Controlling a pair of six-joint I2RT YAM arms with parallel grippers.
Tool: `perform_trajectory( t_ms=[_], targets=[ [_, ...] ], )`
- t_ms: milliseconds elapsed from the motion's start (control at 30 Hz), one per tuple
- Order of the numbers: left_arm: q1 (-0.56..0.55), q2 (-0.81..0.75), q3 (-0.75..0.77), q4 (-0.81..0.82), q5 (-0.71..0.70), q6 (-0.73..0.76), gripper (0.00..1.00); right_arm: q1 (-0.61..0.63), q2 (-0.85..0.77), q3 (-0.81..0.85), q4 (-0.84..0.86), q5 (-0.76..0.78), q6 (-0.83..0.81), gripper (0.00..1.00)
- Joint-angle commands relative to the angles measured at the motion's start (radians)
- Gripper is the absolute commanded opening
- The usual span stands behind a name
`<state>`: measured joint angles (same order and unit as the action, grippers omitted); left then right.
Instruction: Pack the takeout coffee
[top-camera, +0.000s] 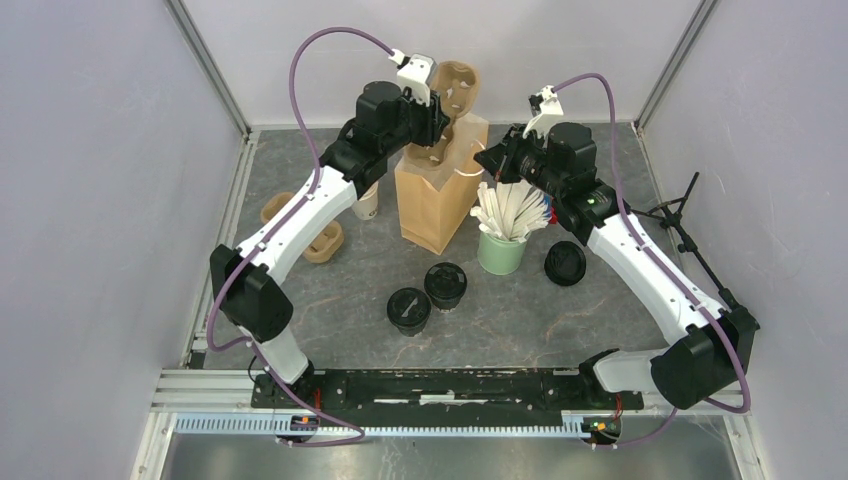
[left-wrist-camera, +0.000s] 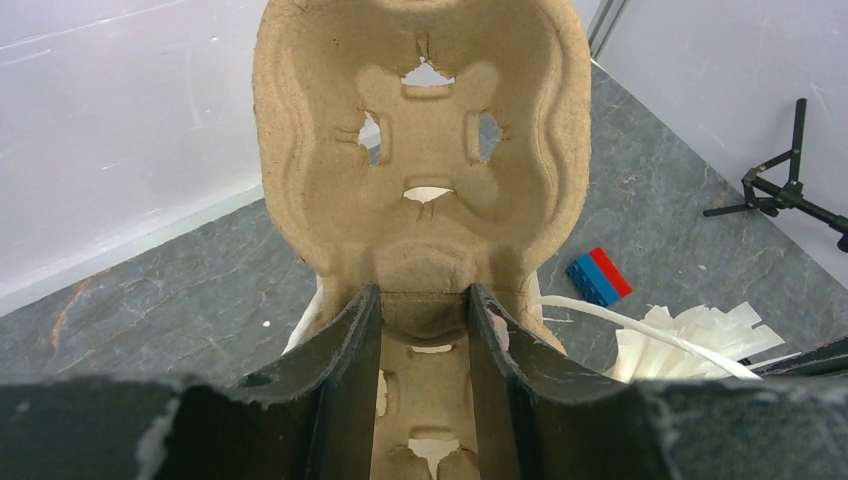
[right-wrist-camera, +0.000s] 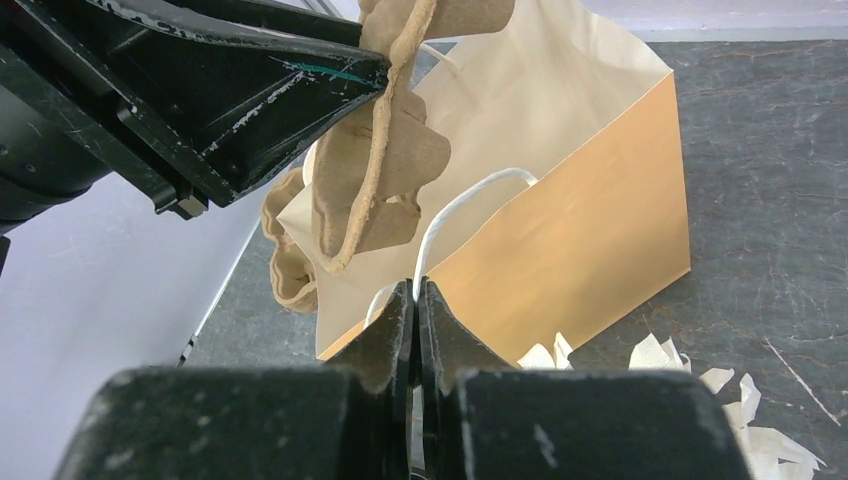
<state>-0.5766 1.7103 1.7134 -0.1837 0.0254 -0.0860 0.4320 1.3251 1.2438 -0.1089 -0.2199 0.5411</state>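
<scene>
Two takeout coffee cups with black lids stand on the table in front of the brown paper bag, apart from both grippers. My left gripper is shut on a moulded cardboard cup carrier, held upright over the bag's open mouth. In the left wrist view the carrier fills the frame and the left gripper clamps a ridge of it. My right gripper is shut on the bag's white handle, with the bag just beyond it.
A green cup of white sticks stands right of the bag, and a loose black lid lies further right. A lidless cream cup and a spare cardboard carrier sit left of the bag. A blue and red brick lies behind.
</scene>
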Motion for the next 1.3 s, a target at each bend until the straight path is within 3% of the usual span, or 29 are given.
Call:
perform_trajectory(
  t_ms=[0,400,800,1267],
  targets=[
    [-0.005,-0.008,-0.007,0.058,0.025,-0.039,0.37,0.003,-0.021,0.007,0.048,-0.01,-0.007,0.03],
    [-0.014,-0.044,-0.1,-0.014,-0.015,-0.017,0.35,0.004,-0.012,0.029,0.047,-0.008,-0.004,0.02],
    [-0.044,0.001,0.07,-0.347,-0.08,-0.026,0.34,0.003,0.001,0.041,0.038,-0.01,0.002,0.01],
    [-0.059,0.065,0.143,-0.532,-0.198,-0.045,0.31,0.013,0.005,0.029,0.044,-0.019,0.002,0.0]
  ],
)
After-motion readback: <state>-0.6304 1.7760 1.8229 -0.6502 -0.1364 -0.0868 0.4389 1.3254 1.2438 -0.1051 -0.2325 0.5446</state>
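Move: The left hand grips the pulp cup tray at its waist, lower half already in the paper bag's mouth, whose middle lies about 8 cm below this hand, 3 cm back and 1 cm left. The cup stack stands some 20 cm left, 2 cm farther out; the straw pot 12 cm back, 13 cm right. From the right hand, pinching a bag handle, the mouth is 6 cm ahead, 7 cm left, 6 cm lower; the pot 4 cm back, 5 cm right. Keeping its pinch on the tray's waist, the left hand pushes the tray down into the bag: some 7 cm down while drawing back, a lift of about 2 cm, then down again to 8 cm below its start, ending 3.5 cm back and 2.5 cm left. Its fingers tip down about 25 degrees. The right hand stays, holding the handle. ##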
